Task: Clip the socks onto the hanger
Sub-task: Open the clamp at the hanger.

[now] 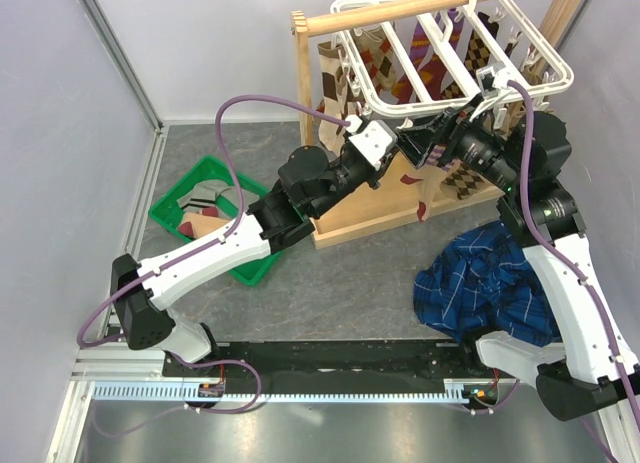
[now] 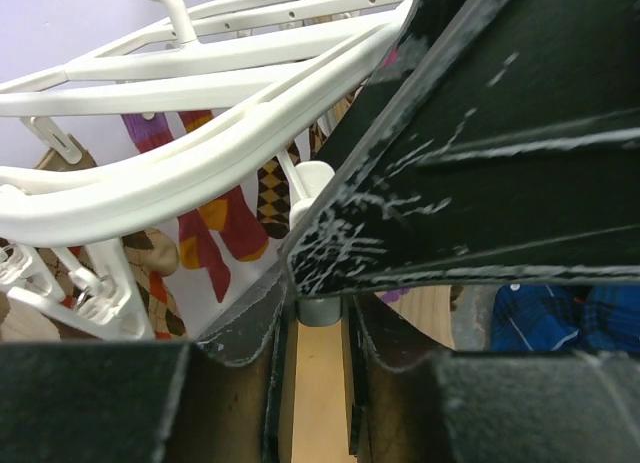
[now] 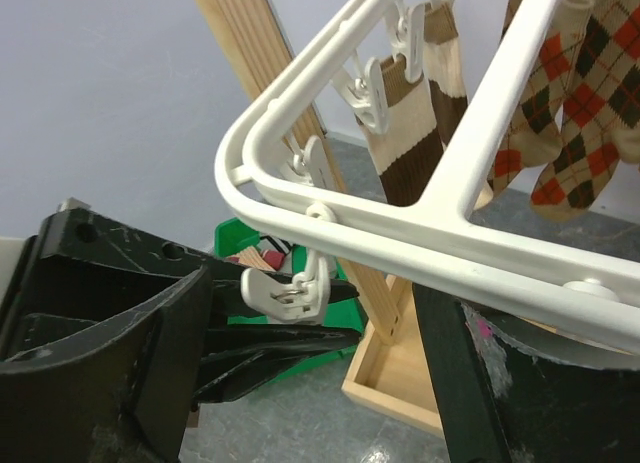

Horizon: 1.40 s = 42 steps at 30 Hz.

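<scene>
The white hanger [image 1: 545, 68] [image 2: 200, 83] [image 3: 400, 233] hangs by its hook from a wooden rail. Both grippers meet under its near left corner. My left gripper [image 1: 395, 148] [image 2: 318, 313] stands narrow, its tips pinching a small dangling clip [image 2: 320, 308] [image 3: 290, 291]. My right gripper [image 1: 425, 143] [image 3: 320, 313] is open wide around that clip and the left fingers [image 3: 290, 348], holding nothing. The tan and grey socks [image 1: 205, 208] [image 3: 250, 258] lie in a green bin, away from both grippers.
Argyle socks [image 3: 580, 113] and a brown-and-cream sock [image 3: 400, 133] hang clipped to the hanger. The wooden stand [image 1: 370, 218] carries the rail [image 1: 400, 13]. The green bin [image 1: 175, 198] sits at left. A blue plaid cloth [image 1: 490, 283] [image 2: 560, 318] lies by the right arm.
</scene>
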Motion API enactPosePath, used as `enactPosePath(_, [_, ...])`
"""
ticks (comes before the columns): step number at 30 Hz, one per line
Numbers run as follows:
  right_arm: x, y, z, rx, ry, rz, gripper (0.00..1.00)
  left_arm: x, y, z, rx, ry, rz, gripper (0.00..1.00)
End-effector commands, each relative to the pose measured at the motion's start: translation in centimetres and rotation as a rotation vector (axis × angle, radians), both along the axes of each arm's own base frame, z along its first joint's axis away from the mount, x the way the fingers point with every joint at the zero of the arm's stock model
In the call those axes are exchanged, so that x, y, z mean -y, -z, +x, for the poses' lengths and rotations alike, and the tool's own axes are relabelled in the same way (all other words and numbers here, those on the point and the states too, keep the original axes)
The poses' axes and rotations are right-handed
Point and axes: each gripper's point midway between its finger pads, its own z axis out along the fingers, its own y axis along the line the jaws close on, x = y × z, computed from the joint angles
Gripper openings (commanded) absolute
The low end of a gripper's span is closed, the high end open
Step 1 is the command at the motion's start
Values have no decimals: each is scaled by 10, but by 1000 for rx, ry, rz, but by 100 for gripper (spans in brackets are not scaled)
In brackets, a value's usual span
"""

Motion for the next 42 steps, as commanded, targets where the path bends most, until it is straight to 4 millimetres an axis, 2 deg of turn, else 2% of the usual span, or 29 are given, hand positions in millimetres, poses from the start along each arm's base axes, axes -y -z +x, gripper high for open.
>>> enactPosePath(1, [2,-17,2,14,21,38,87,-3,-16,-23,-29,85,-43,3])
enactPosePath(9, [5,-29,1,33,39,57,79,3,-8,-25,-64,110,-33,2])
enactPosePath(12, [5,-31,2,38,44,58,74,5,-4,-24,-81,113,-24,2])
enactPosePath(16, [4,-30,2,36,39,58,63,6,-4,-25,-90,119,-25,2])
enactPosePath(18, [4,-30,2,33,34,61,61,7,-1,-24,-98,115,-15,2])
enactPosePath(29, [2,-21,4,9,34,59,66,11,-4,-21,-120,109,-7,2])
enactPosePath(42, [-1,-19,8,11,39,60,63,16,-2,-20,-136,101,4,2])
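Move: The clamp hanging below the hanger's near left corner lies between the right hand's parted fingers, about 1 cm ahead and 1 cm left of the hand point, level with it. That corner is roughly 4 cm to the left and 4 cm above. The next clamp along the hanger hangs some 7 cm ahead and 6 cm left. The same first clamp sits at the left fingertips, its middle about 2 cm above them. The left fingers keep their pinch on the clamp's lower end, the hand staying within 1 cm as its wrist tips some 5 degrees. Around that clamp, the right hand noses about 0.5 cm forward, dips about 1 cm and comes back up. Its fingers close by roughly a quarter of their range, narrowing on the clamp's handles from both sides, then hold there. ##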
